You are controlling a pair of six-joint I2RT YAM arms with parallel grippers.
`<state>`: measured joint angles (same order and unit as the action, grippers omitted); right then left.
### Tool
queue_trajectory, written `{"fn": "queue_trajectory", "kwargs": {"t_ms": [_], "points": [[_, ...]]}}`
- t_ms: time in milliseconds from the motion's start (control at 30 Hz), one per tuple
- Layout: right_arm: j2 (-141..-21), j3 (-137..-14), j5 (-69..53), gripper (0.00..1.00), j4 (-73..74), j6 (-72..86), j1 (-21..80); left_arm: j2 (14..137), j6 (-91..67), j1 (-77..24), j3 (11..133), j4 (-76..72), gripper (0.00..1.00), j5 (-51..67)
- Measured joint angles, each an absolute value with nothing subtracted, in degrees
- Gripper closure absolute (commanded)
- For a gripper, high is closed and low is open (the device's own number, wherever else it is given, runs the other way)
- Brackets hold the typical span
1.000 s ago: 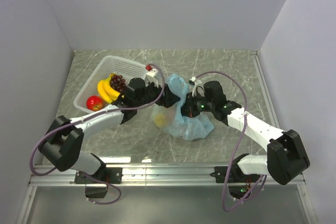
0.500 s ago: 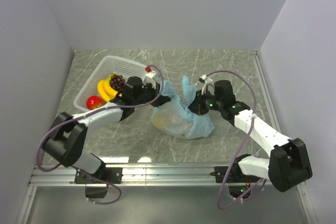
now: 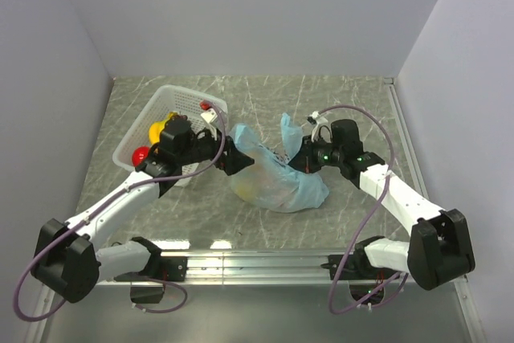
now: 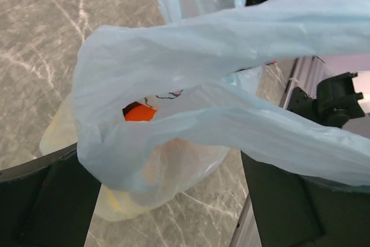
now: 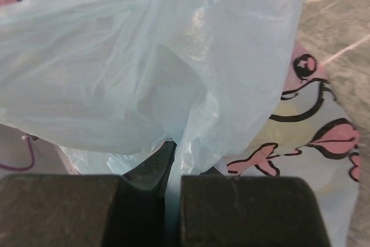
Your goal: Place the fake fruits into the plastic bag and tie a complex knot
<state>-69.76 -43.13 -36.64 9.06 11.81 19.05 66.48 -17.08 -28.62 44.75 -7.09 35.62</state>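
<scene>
The light-blue plastic bag (image 3: 277, 186) lies in the middle of the table with fake fruits inside. An orange (image 4: 139, 113) shows through its mouth and something yellow (image 3: 255, 187) through its skin. My left gripper (image 3: 229, 155) is at the bag's left end, open, with one handle loop (image 4: 191, 93) draped across its wide-spread fingers (image 4: 46, 201). My right gripper (image 3: 302, 160) is shut on the other handle (image 3: 290, 129), and a thin strip of it (image 5: 173, 166) runs between the fingers (image 5: 243, 209). No knot is in view.
A white latticed basket (image 3: 186, 100) stands at the back left, partly under my left arm. It holds a yellow fruit (image 3: 156, 129) and a red apple (image 3: 141, 153). Grey walls close in the marbled table on three sides.
My left arm has drawn back to the left, and its gripper has opened a little wider under a handle loop. The right gripper has shifted slightly right, still shut on its handle.
</scene>
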Motion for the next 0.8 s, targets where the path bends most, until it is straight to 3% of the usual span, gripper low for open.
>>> {"fn": "queue_trajectory", "kwargs": {"t_ms": [200, 467, 800], "points": [[-70.4, -43.1, -39.3, 1.00, 7.3, 13.3, 21.0, 65.8, -22.3, -31.3, 43.1, -6.7, 0.01, 27.6], [-72.0, -43.1, -40.2, 1.00, 5.8, 14.7, 25.3, 73.6, -32.6, -39.1, 45.1, -7.2, 0.01, 14.2], [-74.2, -43.1, -39.8, 1.00, 4.3, 16.3, 26.2, 72.8, -40.3, -39.6, 42.8, -14.1, 0.01, 9.1]]}}
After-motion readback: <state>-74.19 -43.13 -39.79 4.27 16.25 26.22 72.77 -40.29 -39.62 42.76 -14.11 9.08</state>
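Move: The bag's upright left flap lies about 5 cm to the left hand's right, 3 cm ahead and 4 cm lower, just outside the wide-open fingers. The fruit-filled bottom bulges some 5 cm right, 5 cm back and 17 cm below that hand; the white basket's middle is 21 cm left and 12 cm ahead. From the right hand, already pinching bag film, the same flap is about 13 cm left and 4 cm ahead, with a loose handle 8 cm ahead and 2 cm left. The bag film shut in the right fingers is carried about 5 cm left and back, towards the flap, with that wrist turning slightly counter-clockwise. Meanwhile the left hand, fingers staying wide open, goes right and down over the flap by some 5 cm and a little forward, rolling its front side down and swinging about 20 degrees counter-clockwise; it rises a touch at the end, still not closing. ##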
